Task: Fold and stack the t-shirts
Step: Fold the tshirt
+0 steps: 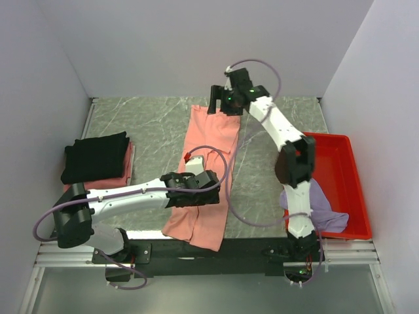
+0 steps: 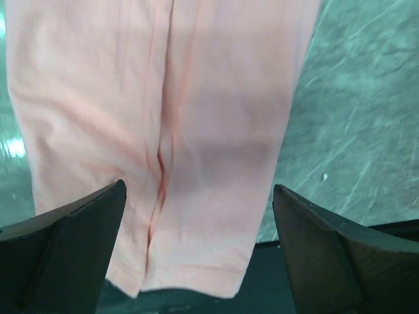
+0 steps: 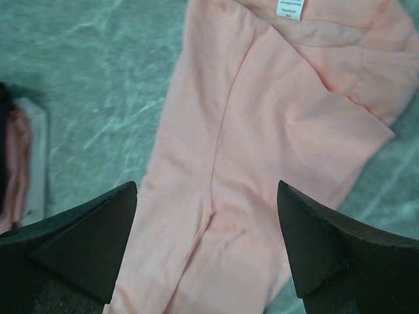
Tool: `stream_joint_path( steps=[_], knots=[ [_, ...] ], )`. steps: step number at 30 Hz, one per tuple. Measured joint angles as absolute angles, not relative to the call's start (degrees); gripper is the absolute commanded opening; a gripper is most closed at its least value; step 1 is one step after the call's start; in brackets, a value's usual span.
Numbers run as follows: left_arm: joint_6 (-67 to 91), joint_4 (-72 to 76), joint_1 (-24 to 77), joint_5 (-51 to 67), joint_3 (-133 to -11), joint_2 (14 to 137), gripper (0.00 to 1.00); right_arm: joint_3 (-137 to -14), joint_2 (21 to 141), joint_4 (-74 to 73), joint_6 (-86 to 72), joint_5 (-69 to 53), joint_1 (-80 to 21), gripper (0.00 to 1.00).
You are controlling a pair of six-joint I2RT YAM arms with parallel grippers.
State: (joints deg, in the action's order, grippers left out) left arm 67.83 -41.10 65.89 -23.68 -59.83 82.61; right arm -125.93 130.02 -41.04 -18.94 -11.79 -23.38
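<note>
A salmon-pink t-shirt (image 1: pixel 208 167) lies folded lengthwise in a long strip down the middle of the table. Its hem (image 2: pixel 190 271) hangs over the near edge, and its white neck label (image 3: pixel 292 10) is at the far end. My left gripper (image 1: pixel 196 193) (image 2: pixel 200 190) hovers open over the strip's near part, one finger on each side, holding nothing. My right gripper (image 1: pixel 224 104) (image 3: pixel 207 186) stands open above the collar end, also empty. At the left, a folded black t-shirt (image 1: pixel 95 156) rests on a folded pink one (image 1: pixel 123 175). A lavender t-shirt (image 1: pixel 322 208) lies crumpled in the red tray.
The red plastic tray (image 1: pixel 340 163) sits at the right side of the table, beside the right arm. White walls close in the table at the back and on both sides. A dark rail (image 2: pixel 314 275) runs along the table's near edge.
</note>
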Motion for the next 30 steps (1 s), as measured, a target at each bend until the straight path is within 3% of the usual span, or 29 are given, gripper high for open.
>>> stream_joint_path(
  steps=[7, 16, 30],
  knots=[
    [57.2, -31.2, 62.9, -22.1, -55.8, 81.9, 0.99, -108.4, 109.8, -40.3, -19.8, -7.0, -26.1, 0.94],
    [49.6, -20.1, 61.9, -17.7, -47.5, 82.0, 1.00, -88.3, 109.6, -40.3, -23.7, -4.9, -34.8, 0.94],
    [48.6, -14.1, 61.9, -15.2, -49.9, 92.4, 0.99, -93.6, 121.6, -39.3, -23.5, -3.4, -32.9, 0.94]
  ],
)
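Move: The pink t-shirt lies as a long strip running forward and back under both hands. The patch for the left gripper is some 9 cm below it, about 2 cm ahead and 3 cm right; the shirt's near hem lies roughly 15 cm behind that gripper and 5 cm left. The right gripper's patch is about 14 cm back, straight in line and 13 cm lower; the collar end is some 2 cm ahead of it, 13 cm below. Lift the right gripper briefly, swing it back from the collar end about 18 cm while sinking towards the shirt's middle, tipping its fingers further down, then ease it a few centimetres forward and down onto the cloth. Meanwhile lower the left gripper some 7 cm to the shirt, drifting slightly right and forward, turning about 15 degrees clockwise. Keep both grippers wide open. ##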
